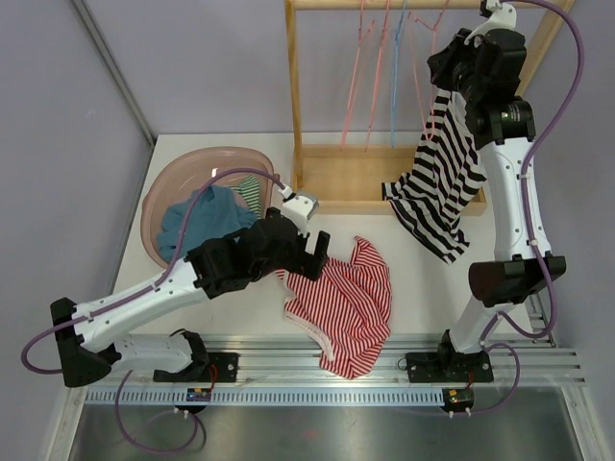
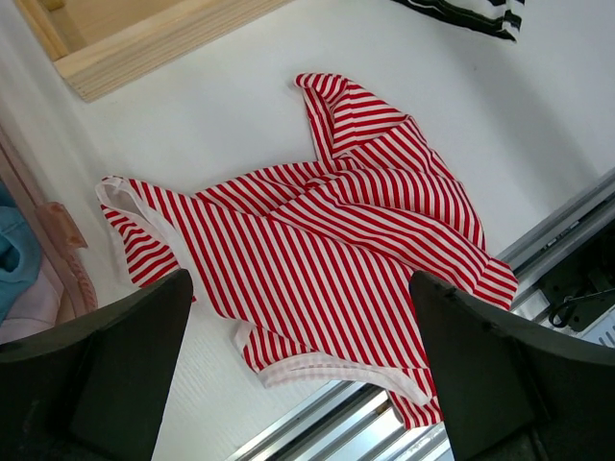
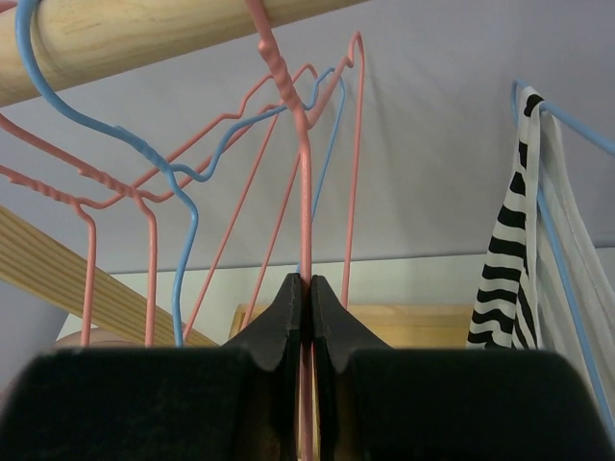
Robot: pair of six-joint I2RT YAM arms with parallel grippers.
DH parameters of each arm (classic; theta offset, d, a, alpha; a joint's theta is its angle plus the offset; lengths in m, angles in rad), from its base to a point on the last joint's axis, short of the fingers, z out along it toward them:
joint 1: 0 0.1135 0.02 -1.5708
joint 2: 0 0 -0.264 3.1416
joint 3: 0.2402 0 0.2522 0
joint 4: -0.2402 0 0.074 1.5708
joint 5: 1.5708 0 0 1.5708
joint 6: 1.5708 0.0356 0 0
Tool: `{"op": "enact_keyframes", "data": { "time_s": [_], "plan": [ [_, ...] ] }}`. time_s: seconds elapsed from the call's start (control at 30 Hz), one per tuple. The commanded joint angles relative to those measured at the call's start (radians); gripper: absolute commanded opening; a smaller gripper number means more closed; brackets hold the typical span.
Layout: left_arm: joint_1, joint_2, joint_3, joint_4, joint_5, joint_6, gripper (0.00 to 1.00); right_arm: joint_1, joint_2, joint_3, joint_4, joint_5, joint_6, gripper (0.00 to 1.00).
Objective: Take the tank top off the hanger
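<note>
A black-and-white striped tank top (image 1: 442,182) hangs from a blue hanger (image 3: 571,279) at the right end of the wooden rod (image 3: 144,34); its strap shows in the right wrist view (image 3: 504,259). My right gripper (image 3: 308,283) is raised to the rack (image 1: 444,50) and shut on the thin wire of a pink hanger (image 3: 304,173) to the left of that top. A red-and-white striped tank top (image 1: 346,298) lies crumpled on the table (image 2: 327,240). My left gripper (image 2: 300,288) hovers open and empty above it (image 1: 312,252).
Several bare pink and blue hangers (image 1: 380,77) hang on the wooden rack (image 1: 293,96). A pink basin (image 1: 207,192) at the back left holds a blue garment (image 1: 202,221) and a green striped one. An aluminium rail (image 1: 317,360) runs along the near edge.
</note>
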Motion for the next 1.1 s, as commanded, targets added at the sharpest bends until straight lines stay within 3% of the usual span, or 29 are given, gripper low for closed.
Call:
{"op": "enact_keyframes", "data": {
  "time_s": [0.0,0.17,0.43,0.5,0.57,0.77,0.97,1.07],
  "plan": [
    [-0.016,0.038,-0.033,0.065,-0.025,-0.019,0.99,-0.001,-0.031,0.014,0.022,-0.021,-0.032,0.04],
    [-0.031,0.108,-0.061,0.136,0.061,-0.01,0.99,0.001,-0.068,0.005,0.009,-0.018,-0.056,0.37],
    [-0.079,0.199,-0.121,0.24,0.116,-0.008,0.99,0.001,-0.181,-0.052,-0.01,0.011,-0.078,0.61],
    [-0.088,0.231,-0.121,0.249,0.119,-0.01,0.99,-0.001,-0.233,-0.121,-0.007,0.007,-0.07,0.83],
    [-0.099,0.255,-0.115,0.243,0.122,-0.011,0.99,0.002,-0.31,-0.18,-0.042,-0.03,-0.059,0.99],
    [-0.117,0.375,-0.119,0.263,0.137,-0.01,0.99,0.001,-0.574,-0.414,-0.067,-0.202,-0.02,1.0],
    [-0.13,0.499,-0.138,0.349,0.13,-0.023,0.99,0.001,-0.885,-0.766,0.102,-0.49,0.08,1.0],
    [-0.142,0.553,-0.159,0.415,0.131,-0.034,0.99,-0.001,-0.999,-0.831,0.162,-0.616,0.141,1.0]
  ]
}}
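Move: The red-striped tank top lies spread on the table under the left gripper, its middle some 23 cm below, about 5 cm to the right and 2 cm back. The basket stands roughly 19 cm ahead and 22 cm left of that gripper. The right fingers already hold the empty pink hanger, with the rack's bar about 8 cm above and 3 cm ahead; the black-striped tank top hangs about 10 cm right, level in reach, its middle some 18 cm lower. Bring the open left gripper down about 20 cm towards the middle of the red-striped tank top, drifting right and slightly back, and tip its fingers more steeply down. With the right, open the fingers to let go of the pink hanger at the bar, then pull back fast from the rack, about 28 cm, swinging the hand some 20 degrees counter-clockwise. ##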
